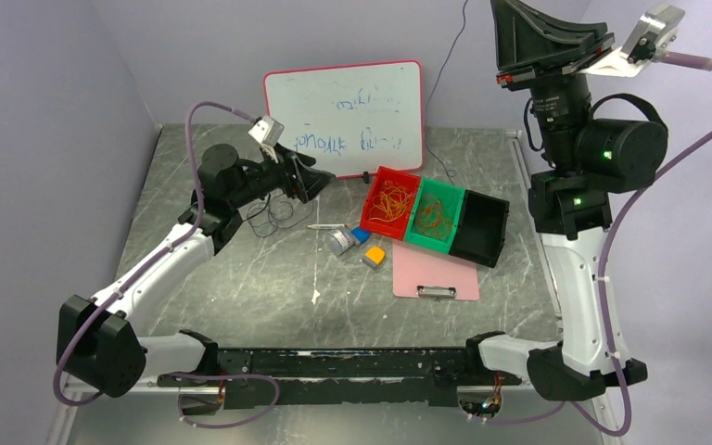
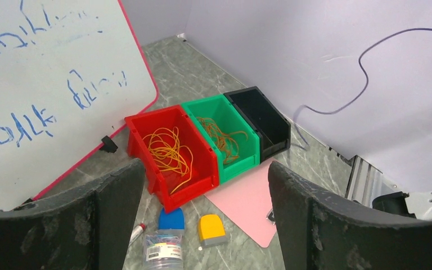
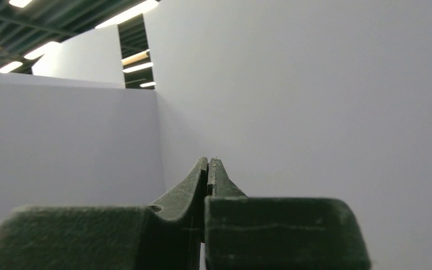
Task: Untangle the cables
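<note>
Yellowish cables (image 2: pixel 169 149) lie in loose loops inside the red bin (image 2: pixel 198 145), also seen from above as cables (image 1: pixel 389 202). Darker orange cables (image 2: pixel 222 138) fill the green bin (image 2: pixel 242 126). Thin dark cables (image 1: pixel 272 219) lie looped on the table just below my left wrist. My left gripper (image 2: pixel 206 169) is open with nothing between its fingers, hovering left of the bins and facing them; from above the left gripper (image 1: pixel 318 181) sits near the whiteboard's lower edge. My right gripper (image 3: pixel 209 163) is shut, empty, raised high and facing the wall.
An empty black bin (image 1: pixel 480 227) adjoins the green one. A pink clipboard (image 1: pixel 436 271) lies in front of the bins. A clear jar of paper clips (image 2: pixel 160 252), a blue piece (image 2: pixel 171 218), a yellow piece (image 2: pixel 211 228) and a marker (image 1: pixel 324 226) lie nearby. A whiteboard (image 1: pixel 345 116) leans on the back wall.
</note>
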You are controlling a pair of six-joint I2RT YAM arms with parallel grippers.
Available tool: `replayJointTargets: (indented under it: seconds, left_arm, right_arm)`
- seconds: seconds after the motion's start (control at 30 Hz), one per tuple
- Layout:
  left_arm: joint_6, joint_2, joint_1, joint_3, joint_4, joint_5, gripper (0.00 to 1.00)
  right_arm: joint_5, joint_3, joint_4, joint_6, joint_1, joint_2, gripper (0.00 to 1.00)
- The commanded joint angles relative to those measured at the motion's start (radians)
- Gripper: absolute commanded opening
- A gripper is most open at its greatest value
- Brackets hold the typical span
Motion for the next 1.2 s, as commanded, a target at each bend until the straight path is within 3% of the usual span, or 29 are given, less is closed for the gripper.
replayJointTargets:
  seconds: [0.0, 0.23, 0.33, 0.73, 0.9, 1.03, 1.17]
  left_arm:
    - [0.011, -0.054, -0.005, 0.033, 0.026, 0.024, 0.84]
    - [0.042, -0.128, -0.006, 0.02, -0.044, -0.054, 0.83]
    - [0.07, -0.155, -0.006, 0.012, -0.093, -0.087, 0.82]
    - [0.089, -0.193, -0.006, -0.053, -0.144, -0.166, 0.82]
    - [0.069, -0.153, -0.006, -0.081, -0.096, -0.129, 0.82]
    - [0.014, -0.086, -0.006, -0.112, -0.018, -0.065, 0.82]
    - [-0.06, -0.022, -0.013, -0.125, 0.065, 0.018, 0.82]
  right_arm:
    - [-0.068, 0.036, 0.06, 0.087, -0.003, 0.048, 0.0]
    - [-0.148, -0.039, 0.098, 0.196, 0.002, 0.06, 0.0]
    - [-0.122, -0.146, 0.11, 0.179, 0.047, 0.016, 0.0]
    - [-0.358, -0.622, 0.099, 0.255, 0.092, -0.077, 0.0]
    - [-0.258, -0.68, 0.001, 0.198, 0.13, -0.075, 0.0]
    - [-0.087, -0.676, -0.057, 0.217, 0.132, -0.072, 0.0]
    - [-0.03, -0.666, -0.073, 0.24, 0.132, -0.048, 0.0]
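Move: The right hand, high up with the blue cable, has the red bin about 20 cm ahead, 7 cm to its left and some 65 cm below. The green bin is roughly 16 cm ahead and 3 cm right, the black bin 12 cm ahead and 15 cm right, both about as far down. From the open, empty left hand the red bin lies about 14 cm ahead, 16 cm right and 28 cm below; the loose cable pile is some 12 cm ahead, 14 cm left and 31 cm down. Keeping the blue cable pinched in its shut fingers, the right hand drops fast, nearly 30 cm, swinging left about 10 cm and ahead somewhat less, down towards the red bin; its upward-pointing fingers tip down some 40 degrees and turn counter-clockwise. The left hand, open and empty, rises about 4 cm while easing back and left, then sinks to a little below where it began. ##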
